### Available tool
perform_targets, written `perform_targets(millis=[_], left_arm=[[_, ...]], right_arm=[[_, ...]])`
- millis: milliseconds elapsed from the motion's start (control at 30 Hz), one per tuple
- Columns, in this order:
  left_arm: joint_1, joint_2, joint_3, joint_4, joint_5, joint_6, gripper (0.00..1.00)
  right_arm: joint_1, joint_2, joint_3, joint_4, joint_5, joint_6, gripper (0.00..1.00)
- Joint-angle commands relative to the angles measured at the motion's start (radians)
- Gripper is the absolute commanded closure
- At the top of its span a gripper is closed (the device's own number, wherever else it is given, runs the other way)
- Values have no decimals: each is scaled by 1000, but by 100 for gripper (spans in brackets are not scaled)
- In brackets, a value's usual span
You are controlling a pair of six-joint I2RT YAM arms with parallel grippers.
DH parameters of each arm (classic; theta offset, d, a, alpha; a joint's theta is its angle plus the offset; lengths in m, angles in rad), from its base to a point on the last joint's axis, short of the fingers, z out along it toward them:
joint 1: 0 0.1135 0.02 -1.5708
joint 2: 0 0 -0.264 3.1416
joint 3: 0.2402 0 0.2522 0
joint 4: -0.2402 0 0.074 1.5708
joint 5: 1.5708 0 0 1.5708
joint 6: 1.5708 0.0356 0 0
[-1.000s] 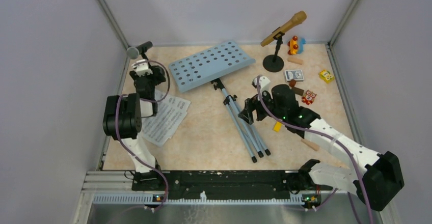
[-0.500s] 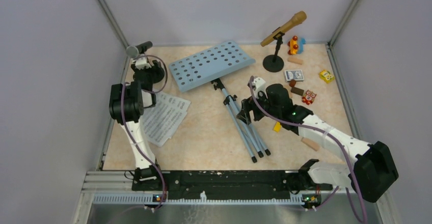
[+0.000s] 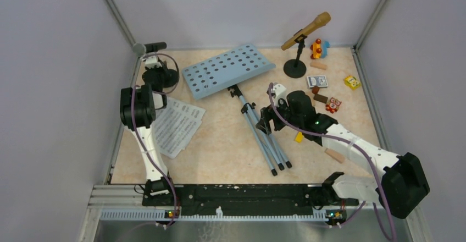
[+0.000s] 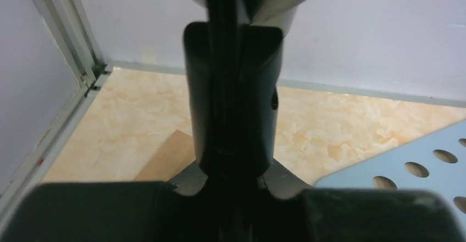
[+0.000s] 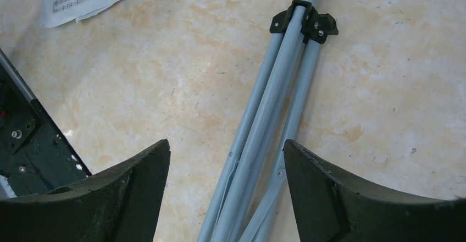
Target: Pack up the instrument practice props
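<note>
The black microphone (image 3: 147,47) lies level in its black round-based mic holder (image 3: 165,78) at the far left corner. My left gripper (image 3: 156,71) is shut on that holder's stem (image 4: 233,99), which fills the gap between the dark fingers (image 4: 82,212). My right gripper (image 3: 267,120) hangs open over the grey tripod legs (image 3: 266,137), its jaws straddling them (image 5: 264,143) without touching. The light blue music desk (image 3: 228,70) lies flat at the back. White music sheets (image 3: 176,125) lie left. The gold microphone (image 3: 308,28) sits on its holder (image 3: 295,69).
A playing card box (image 3: 317,81), colourful toys (image 3: 317,48), a yellow block (image 3: 352,82) and wooden blocks (image 3: 335,155) are scattered at the right. A brown flat piece (image 4: 165,157) lies by the left wall. Enclosure walls stand close on three sides.
My left arm reached further back to the black mic holder and its jaws closed on the stem; the black microphone tipped from slanted to level. The right arm shifted slightly left, then held.
</note>
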Motion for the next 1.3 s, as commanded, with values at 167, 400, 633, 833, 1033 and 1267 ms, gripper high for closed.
perform_targets(millis=[167, 400, 633, 833, 1033, 1267], left_arm=[[3, -128, -147, 149, 82, -43, 100], [-6, -436, -365, 84, -1, -50, 100], [-43, -840, -489, -234, -140, 5, 100], [-77, -1141, -501, -564, 6, -61, 100], [-257, -1343, -538, -775, 99, -48, 100], [-480, -1504, -566, -963, 205, 34, 100]], right_arm=[[3, -69, 19, 2, 9, 24, 26], [4, -165, 5, -14, 24, 57, 27], [4, -243, 25, -71, 72, 114, 27], [4, -324, 63, -121, 103, 150, 27], [3, -419, 70, -103, 94, 144, 27], [3, -539, 13, 8, 92, 90, 27]])
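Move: The left hand already grips the grey microphone's stand in the far left corner. The clear patch it heads for lies some 31 cm back and 26 cm right, 9 cm lower. The perforated plate is about 26 cm right and 3 cm ahead; the sheet music some 27 cm back, 1 cm right. From the right hand, the microphone stand is about 36 cm ahead and 41 cm left; the folded legs lie directly beneath it, 12 cm down. Keeping its closed grip on the grey microphone's stand, the left hand first draws it back low for roughly 8 cm, then lifts about 20 cm while pulling farther back, and finally swings right towards the clear table by the folded legs, sinking slightly and turning some 30 degrees clockwise. The open right hand rises away from the legs, its fingers tipping up. ##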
